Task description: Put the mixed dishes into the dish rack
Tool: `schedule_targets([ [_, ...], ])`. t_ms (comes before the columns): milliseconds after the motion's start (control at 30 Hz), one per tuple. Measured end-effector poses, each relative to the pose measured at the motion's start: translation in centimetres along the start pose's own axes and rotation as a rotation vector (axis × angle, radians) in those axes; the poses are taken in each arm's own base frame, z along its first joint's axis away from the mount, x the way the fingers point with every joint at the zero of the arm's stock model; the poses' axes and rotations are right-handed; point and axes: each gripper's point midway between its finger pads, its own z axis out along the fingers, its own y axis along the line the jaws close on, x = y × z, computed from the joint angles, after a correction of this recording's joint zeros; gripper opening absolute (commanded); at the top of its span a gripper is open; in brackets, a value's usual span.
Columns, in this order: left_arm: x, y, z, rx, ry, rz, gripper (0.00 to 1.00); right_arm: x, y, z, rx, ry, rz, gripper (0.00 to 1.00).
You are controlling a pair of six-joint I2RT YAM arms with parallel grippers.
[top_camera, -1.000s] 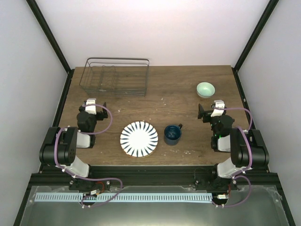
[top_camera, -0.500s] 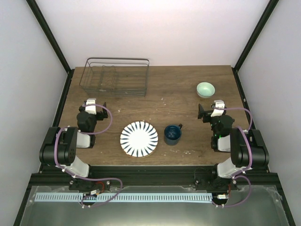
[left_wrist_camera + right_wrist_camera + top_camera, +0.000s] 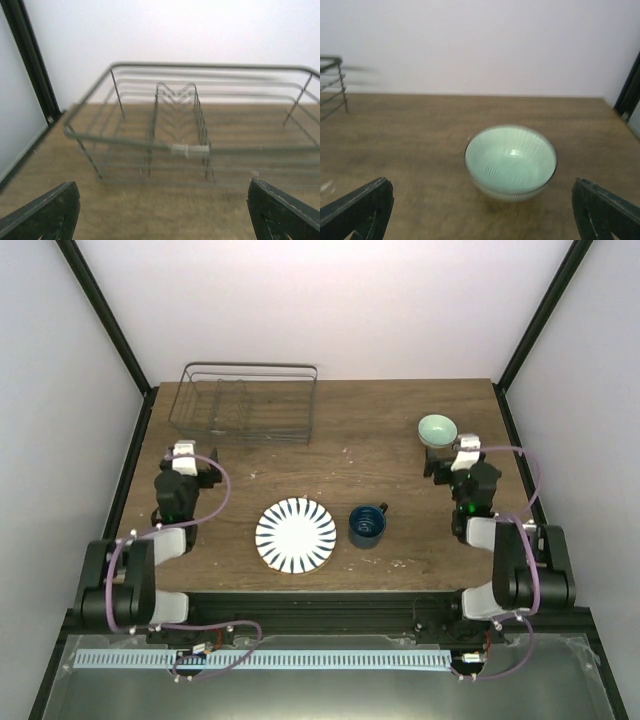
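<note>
The dish rack (image 3: 246, 436), a low dark wire basket, stands at the back left of the table with nothing in it. A white plate with dark blue radial stripes (image 3: 296, 534) lies near the front middle. Just right of it is a dark blue mug (image 3: 367, 525). The small mint-green bowl (image 3: 437, 429) sits at the back right. My left gripper (image 3: 184, 454) is open, a short way in front of the dish rack (image 3: 240, 148), and holds nothing. Open and holding nothing too, my right gripper (image 3: 453, 453) hovers just short of the bowl (image 3: 511, 160).
Black frame posts run along both table sides, close to each arm. A corner of the rack (image 3: 332, 75) shows at the far left of the right wrist view. Bare wood lies between the rack and the bowl.
Both arms have only just begun to move from their folded pose. The left gripper has risen a little and the right has moved slightly toward the bowl. The dishes have not moved.
</note>
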Motion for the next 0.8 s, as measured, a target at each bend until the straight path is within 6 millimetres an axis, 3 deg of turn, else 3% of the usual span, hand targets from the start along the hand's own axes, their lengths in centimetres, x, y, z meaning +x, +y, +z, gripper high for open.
schedule_targets([
  [167,-6.3,-0.1,-1.5,-0.043,-0.070,0.002,0.92,-6.7,-0.1,-0.5,0.069,-0.067,-0.015,0.99],
  [300,-10.1,-1.2,-2.7,-0.027,-0.068,-0.030,0.91,-9.3,1.1,-0.9,0.115,-0.026,0.017,0.99],
  [433,-10.7,-2.1,-3.0,-0.014,0.035,-0.089,0.90,-9.1,1.6,-0.6,0.164,0.110,0.090,1.00],
  [533,-10.5,-2.2,-2.0,-0.024,0.149,-0.120,0.91,-8.1,2.5,-1.1,0.182,0.214,0.127,1.00],
  [700,-12.3,-2.4,2.1,-0.047,0.269,-0.123,0.96,-5.1,5.5,-3.4,0.160,0.377,0.137,1.00],
  [800,-12.7,-2.4,5.4,-0.063,0.330,-0.110,0.99,-4.6,6.1,-4.9,0.161,0.432,0.136,1.00],
])
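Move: The dish rack's middle lies about 20 cm ahead of the left gripper, 7 cm to its right and some 9 cm below; the plate is about 14 cm back, 27 cm right and 15 cm lower. For the right gripper, the mug lies about 13 cm back, 21 cm left and 11 cm below, with the plate 14 cm back and 41 cm left. The bowl is roughly 16 cm ahead of the right gripper, 3 cm right and 12 cm down. Lift the left gripper about 11 cm, then carry it forward above the rack's near side, tipping the fingers down some 20 degrees. Raise the right gripper too, then bring it back and left, away from the bowl and towards the mug, sinking a little while tipping well down and turning slightly clockwise. Keep both grippers open and touch nothing. ##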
